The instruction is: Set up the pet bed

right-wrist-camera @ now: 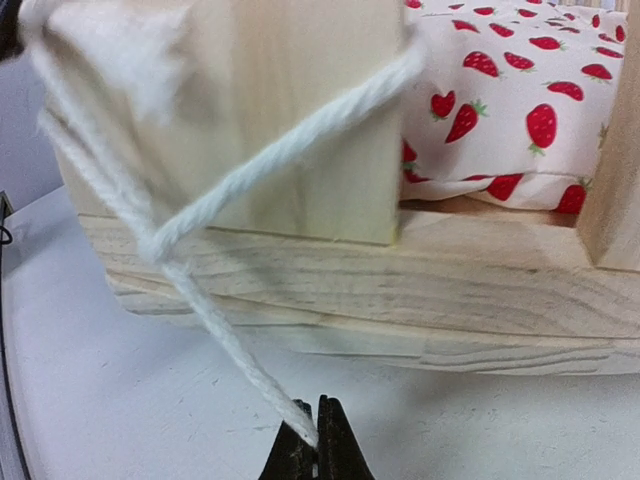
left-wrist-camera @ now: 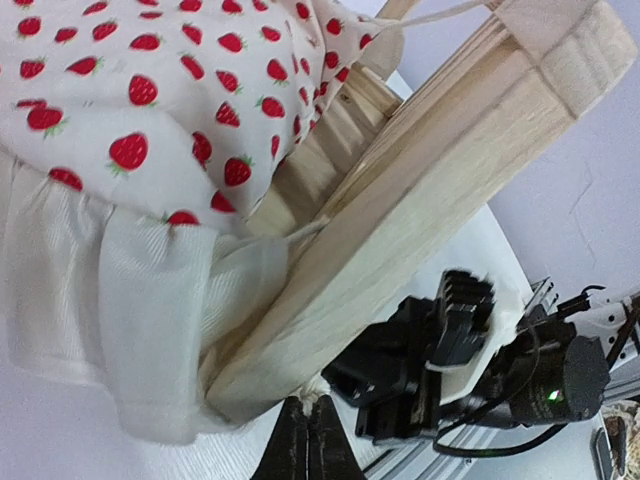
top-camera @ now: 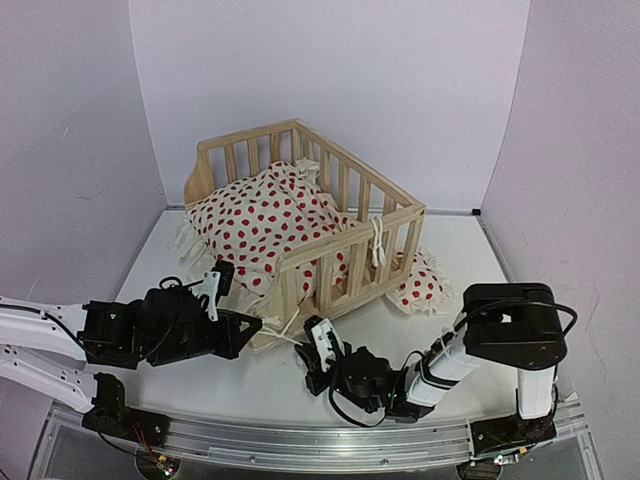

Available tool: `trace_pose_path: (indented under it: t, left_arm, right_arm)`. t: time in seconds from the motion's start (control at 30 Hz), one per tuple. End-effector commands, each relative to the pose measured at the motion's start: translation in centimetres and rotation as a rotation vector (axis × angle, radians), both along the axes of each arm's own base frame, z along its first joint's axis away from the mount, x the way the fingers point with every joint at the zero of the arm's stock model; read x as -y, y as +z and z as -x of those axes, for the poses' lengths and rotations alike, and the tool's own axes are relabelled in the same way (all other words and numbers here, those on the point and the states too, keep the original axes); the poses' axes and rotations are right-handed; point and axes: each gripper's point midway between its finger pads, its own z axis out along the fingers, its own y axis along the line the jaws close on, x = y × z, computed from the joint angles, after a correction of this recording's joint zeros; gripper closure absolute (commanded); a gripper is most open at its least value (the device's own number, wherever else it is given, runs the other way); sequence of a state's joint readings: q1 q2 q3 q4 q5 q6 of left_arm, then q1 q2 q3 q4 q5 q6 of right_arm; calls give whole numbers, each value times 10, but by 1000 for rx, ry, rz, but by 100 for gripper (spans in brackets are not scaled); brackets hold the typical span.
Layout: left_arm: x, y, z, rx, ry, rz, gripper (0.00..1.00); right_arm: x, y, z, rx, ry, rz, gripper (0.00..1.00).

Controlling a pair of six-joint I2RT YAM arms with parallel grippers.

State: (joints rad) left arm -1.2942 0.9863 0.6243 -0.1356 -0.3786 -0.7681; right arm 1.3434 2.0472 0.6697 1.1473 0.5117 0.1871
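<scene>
The pet bed (top-camera: 345,238) is a pine frame with slatted rails, tilted on the table, and its red-dotted white cushion (top-camera: 265,215) is bunched inside. Two white tie strings (top-camera: 280,325) trail off the frame's near corner. My left gripper (top-camera: 256,333) sits at that corner; in the left wrist view it (left-wrist-camera: 308,405) is shut on a string end just under the frame's bottom rail (left-wrist-camera: 450,190). My right gripper (top-camera: 303,352) lies low on the table to the right. In the right wrist view it (right-wrist-camera: 318,440) is shut on a taut string (right-wrist-camera: 220,330) that loops around the corner post (right-wrist-camera: 290,110).
A small red-dotted pillow (top-camera: 425,285) lies partly under the frame's right end. Another string is tied in a bow on the front rail (top-camera: 377,240). The cushion's ruffle (top-camera: 190,245) spills over the frame's left side. White walls close in the back and both sides.
</scene>
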Motion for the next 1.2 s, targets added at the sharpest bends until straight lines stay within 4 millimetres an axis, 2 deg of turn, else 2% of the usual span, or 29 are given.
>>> trace_pose_path:
  t: [0.0,0.17,0.33,0.47,0.57,0.73,0.97,1.17]
  left_arm:
    - [-42,-27,-11,-95,213,-35,100]
    - [-95,-73,-10,-248,481,-96,100]
    - [-120,-106,-3,-324,583,-105,100]
    - [-124,-127,3,-366,598,-152,100]
    - [-118,-140,9,-406,573,-190,100]
    - [-121,-149,14,-410,580,-211,100]
    - [-124,-167,25,-463,577,-265,100]
    - [-101,-182,55,-522,501,-269,100]
  right_arm:
    - [26,-1,-20,-7,-72,65,100]
    - [30,-10,-38,-10,-100,119,100]
    - [50,-11,-60,-4,-216,166,100]
    - [56,-18,-68,-10,-248,217,100]
    - [66,-29,-68,-38,-277,237,100]
    - [71,-42,-69,-43,-296,271,100]
    - [63,-32,-78,-25,-284,279,100]
    - [59,-19,-80,-12,-283,260,100]
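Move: The cord crossing on the near corner post lies about 6 cm to the right of the left hand, 3 cm ahead and 8 cm below. From the right hand it is some 5 cm left, 1 cm ahead and 3 cm up. The near corner post's middle is 4 cm ahead of the right hand, 6 cm left and 5 cm up. From the left hand, the strawberry cushion's middle lies about 28 cm ahead, 2 cm left and a little lower. Leftward first by some 5 cm and already sinking, then almost straight down, the left hand draws its pinched cord end to about 11 cm lower beside the post's left edge, tipping down and turning counter-clockwise some 25 degrees each. The right hand keeps its shut grip on the other end and eases about 3 cm forward, up close to the bed's bottom rail. ##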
